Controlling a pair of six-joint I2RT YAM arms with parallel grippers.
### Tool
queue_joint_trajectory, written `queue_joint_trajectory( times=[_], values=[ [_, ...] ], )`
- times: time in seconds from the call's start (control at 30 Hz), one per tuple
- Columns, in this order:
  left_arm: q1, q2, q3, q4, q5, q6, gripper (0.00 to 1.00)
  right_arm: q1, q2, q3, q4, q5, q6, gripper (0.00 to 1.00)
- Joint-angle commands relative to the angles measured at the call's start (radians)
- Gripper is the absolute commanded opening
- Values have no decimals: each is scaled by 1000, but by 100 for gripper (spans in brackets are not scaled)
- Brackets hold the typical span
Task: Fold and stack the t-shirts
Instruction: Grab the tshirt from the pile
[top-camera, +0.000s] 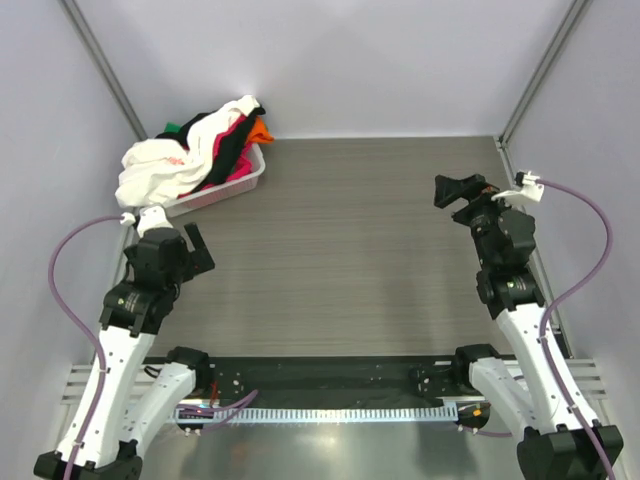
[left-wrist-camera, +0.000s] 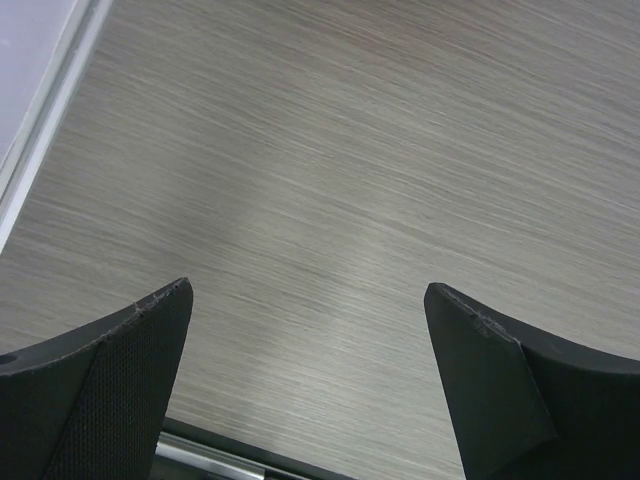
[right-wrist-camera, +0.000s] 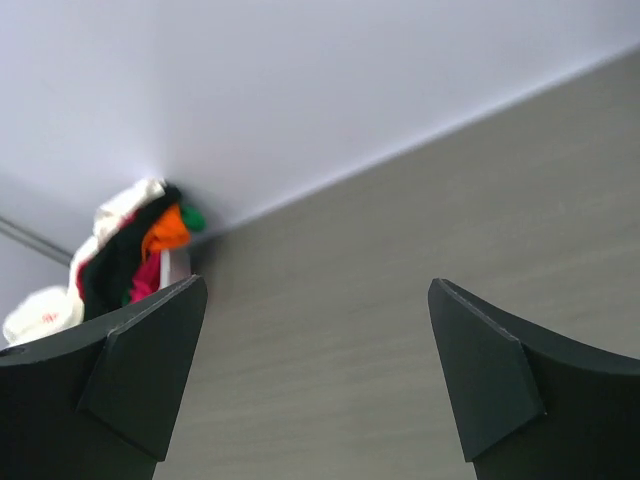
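A heap of t-shirts fills a small white bin at the table's far left corner: a white one on top, with black, magenta-pink, orange and green ones under it. The heap also shows far off in the right wrist view. My left gripper is open and empty, high over bare table in front of the bin. My right gripper is open and empty at the far right, facing left toward the heap. Both wrist views show the jaws spread wide with nothing between them.
The wood-grain table is walled by pale panels on the left, back and right. A metal post stands behind the bin and another at the far right corner. The arms' base rail runs along the near edge.
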Motion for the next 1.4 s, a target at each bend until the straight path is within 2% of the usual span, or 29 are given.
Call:
queue_joint_trajectory(
  times=[0.0,0.07,0.2,0.33,0.6,0.7,0.8,0.9,1.07,1.2,1.37],
  values=[
    [-3,-10,28,-21,-67,-26,100,0,49,89,-304,-72,59,100],
    [-3,-7,21,-13,-55,-28,100,0,45,115,-335,-72,51,100],
    [-3,10,13,-2,-55,-30,99,0,31,114,-403,-171,106,100],
    [-3,17,10,15,-43,-60,100,8,13,54,-444,-266,148,100],
    [-3,83,49,90,-180,-94,100,14,-127,-127,-475,-369,162,100],
    [-1,161,91,155,-216,-50,100,16,-170,-147,-486,-389,166,100],
    [19,305,190,219,-248,-10,100,14,-179,-125,-533,-388,131,100],
    [92,505,344,229,-236,-5,100,16,-164,-104,-595,-382,99,100],
    [272,790,626,165,-127,-80,100,17,-174,-157,-607,-449,105,100],
    [365,988,737,131,-49,-114,98,16,-204,-190,-608,-471,94,100],
    [476,1093,751,166,42,-128,98,16,-207,-228,-599,-478,84,100]
  ],
)
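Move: The white t-shirt draped over the basket's left end lies about 25 cm ahead of the left hand, 6 cm left and some 8 cm below. The basket's middle is roughly 23 cm ahead and 8 cm right of that hand, and the black t-shirt about 31 cm ahead and 17 cm right. From the right hand, the white t-shirt is some 90 cm left, 14 cm ahead and 18 cm lower. Open left hand sweeps 22 cm forward and 14 left towards the white t-shirt; right hand sinks, drawing back. ##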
